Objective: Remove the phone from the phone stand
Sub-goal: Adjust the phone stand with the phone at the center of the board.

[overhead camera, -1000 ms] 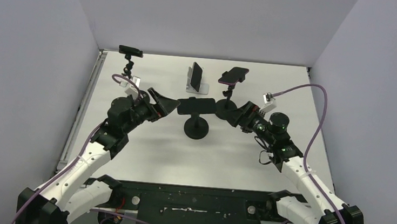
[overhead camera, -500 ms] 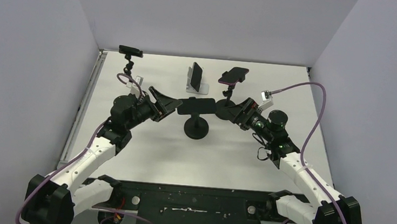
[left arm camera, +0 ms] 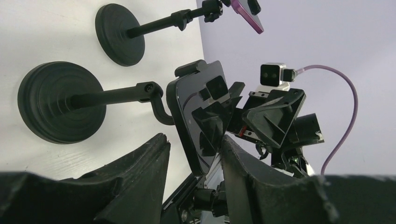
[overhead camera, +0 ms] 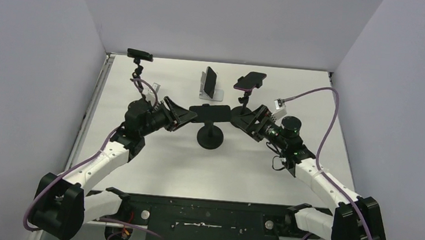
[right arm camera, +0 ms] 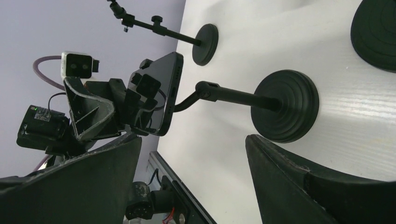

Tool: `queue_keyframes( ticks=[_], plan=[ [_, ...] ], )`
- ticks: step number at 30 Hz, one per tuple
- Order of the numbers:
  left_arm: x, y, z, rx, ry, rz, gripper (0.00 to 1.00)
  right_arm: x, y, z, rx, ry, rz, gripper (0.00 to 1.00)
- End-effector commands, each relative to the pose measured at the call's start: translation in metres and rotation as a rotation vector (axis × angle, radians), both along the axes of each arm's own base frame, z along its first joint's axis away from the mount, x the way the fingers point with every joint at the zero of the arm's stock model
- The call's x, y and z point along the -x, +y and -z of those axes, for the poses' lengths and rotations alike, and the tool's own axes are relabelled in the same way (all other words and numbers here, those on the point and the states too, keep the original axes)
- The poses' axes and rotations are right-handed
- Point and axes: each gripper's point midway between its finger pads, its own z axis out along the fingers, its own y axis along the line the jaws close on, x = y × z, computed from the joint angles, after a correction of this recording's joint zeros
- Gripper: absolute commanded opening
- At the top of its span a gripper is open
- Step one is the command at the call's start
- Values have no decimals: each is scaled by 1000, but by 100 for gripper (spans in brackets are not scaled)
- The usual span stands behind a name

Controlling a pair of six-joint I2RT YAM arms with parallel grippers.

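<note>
A black phone (overhead camera: 209,113) lies level in the clamp of a black phone stand (overhead camera: 209,138) with a round base, mid-table. My left gripper (overhead camera: 189,115) is at the phone's left end. In the left wrist view the phone (left arm camera: 198,119) reaches down between my left gripper's (left arm camera: 194,140) jaws. One finger is close against its glass face and a gap shows on the other side. My right gripper (overhead camera: 239,117) is at the phone's right end. In the right wrist view my right gripper (right arm camera: 192,140) stands wide open, with the phone (right arm camera: 156,95) just ahead of one finger.
Behind stand a pink phone on a stand (overhead camera: 250,80), a phone in a white holder (overhead camera: 209,82) and a dark phone on a tall stand (overhead camera: 139,54) at the far left. White walls close in the table on three sides.
Both arms have moved in toward the middle phone from either side. The left jaws have narrowed around its left end. The right jaws have narrowed slightly.
</note>
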Motion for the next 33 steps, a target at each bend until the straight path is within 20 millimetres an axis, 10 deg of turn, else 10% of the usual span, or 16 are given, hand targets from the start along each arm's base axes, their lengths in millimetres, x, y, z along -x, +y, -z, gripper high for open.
queue_keyframes(
  ticks=[1, 33],
  plan=[
    [-2, -5, -25, 6, -100, 41, 40, -4, 21, -38, -70, -95, -48, 84],
    [-11, -4, -32, -102, -268, 98, 4, -16, 38, -8, -22, -73, -1, 25]
  ],
)
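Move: The phone on the stand at the board's center has its middle about 6 cm to the left hand's right and 1 cm ahead, level with the fingers. From the right hand, that middle is roughly 10 cm to the left and 2 cm ahead, also level; the pink phone is some 15 cm ahead and 3 cm to the right, a little higher. The silver stand is roughly 20 cm ahead of the left hand and 7 cm to its right, low on the board. Right hand reaches about 4 cm left, closing around the phone's right end; left fingers pinch its left end. ##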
